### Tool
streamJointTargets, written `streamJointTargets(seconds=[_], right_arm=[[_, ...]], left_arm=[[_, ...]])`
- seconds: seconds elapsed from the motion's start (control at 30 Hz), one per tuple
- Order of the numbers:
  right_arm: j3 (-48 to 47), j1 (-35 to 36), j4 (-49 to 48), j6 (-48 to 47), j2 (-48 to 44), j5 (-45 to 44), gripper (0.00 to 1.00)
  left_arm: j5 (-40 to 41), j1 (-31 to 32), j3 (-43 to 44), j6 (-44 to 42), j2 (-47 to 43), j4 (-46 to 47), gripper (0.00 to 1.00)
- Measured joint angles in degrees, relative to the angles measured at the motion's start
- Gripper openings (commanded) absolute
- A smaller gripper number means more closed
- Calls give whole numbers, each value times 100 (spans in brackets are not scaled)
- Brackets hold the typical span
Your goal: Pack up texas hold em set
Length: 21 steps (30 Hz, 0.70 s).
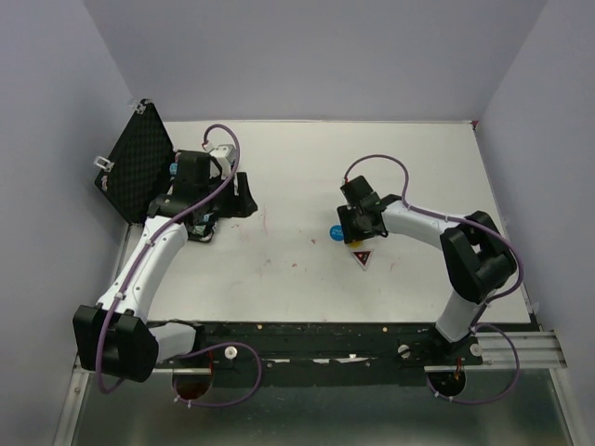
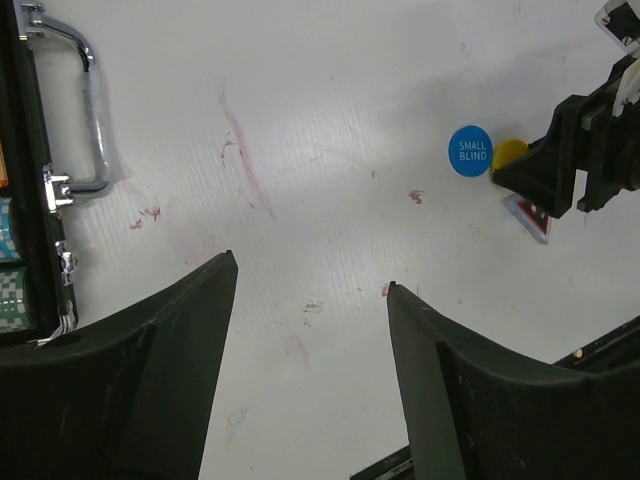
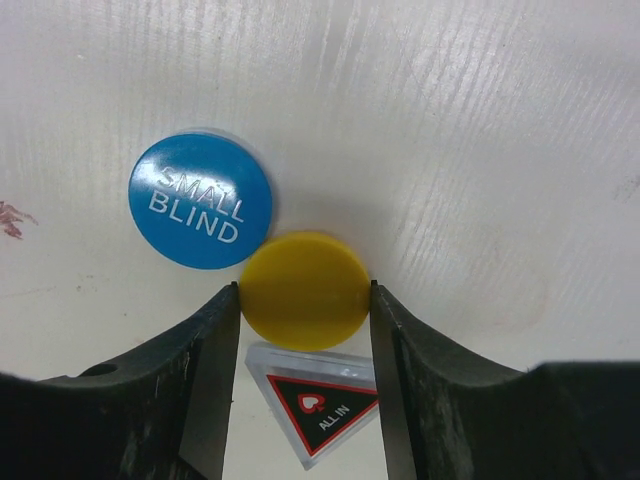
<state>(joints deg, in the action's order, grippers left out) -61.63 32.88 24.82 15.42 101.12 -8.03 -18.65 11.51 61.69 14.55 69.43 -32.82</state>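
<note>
A yellow disc (image 3: 305,292) lies on the white table, touching a blue "SMALL BLIND" disc (image 3: 200,200). My right gripper (image 3: 305,285) is shut on the yellow disc, one fingertip against each side of its rim. A clear triangular "ALL IN" token (image 3: 320,402) lies between the fingers, just in front of the disc. The black case (image 1: 135,163) stands open at the far left with its foam lid up. Its silver handle (image 2: 95,110) and some chips (image 2: 12,290) show in the left wrist view. My left gripper (image 2: 310,285) hangs open over bare table beside the case, holding nothing.
Faint red marks (image 2: 245,150) stain the table (image 1: 297,279) between the arms. Grey walls close in the left, back and right sides. A black rail (image 1: 316,330) runs along the near edge by the arm bases.
</note>
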Motion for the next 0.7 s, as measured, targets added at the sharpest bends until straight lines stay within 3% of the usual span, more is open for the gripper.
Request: streamJointTargets(seconds=[0.2, 0.7], right_arm=[[70, 173, -35, -142, -448, 20, 38], [713, 1556, -1106, -761, -1742, 302, 36]], left_arm=[[-192, 363, 0, 39, 275, 39, 73], [-2103, 601, -214, 793, 1303, 643, 68]])
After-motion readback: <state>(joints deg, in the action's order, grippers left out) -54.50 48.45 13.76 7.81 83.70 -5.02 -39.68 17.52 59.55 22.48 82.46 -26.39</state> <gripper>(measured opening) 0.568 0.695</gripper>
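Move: The yellow button is already gripped edge to edge by the right hand, low over the table. The open left fingers it is bound for wait about 24 cm to this hand's left, roughly 1 cm nearer the base and 18 cm higher. Blue small-blind button: 4 cm left and 3 cm farther out; all-in triangle: 5 cm back, 2 cm right, both a centimetre lower. From the left hand, the yellow button lies about 24 cm right, 1 cm ahead and 18 cm below. The yellow button, kept pinched in the right fingers, is carried left about 10 cm and up almost as far, drawing back towards the base as it goes, while that hand turns counter-clockwise and its fingertips tilt up. To meet it the left hand, fingers staying open, goes some 9 cm right and also sinks, rolling and tipping its fingers downward; they don't touch the button yet. ##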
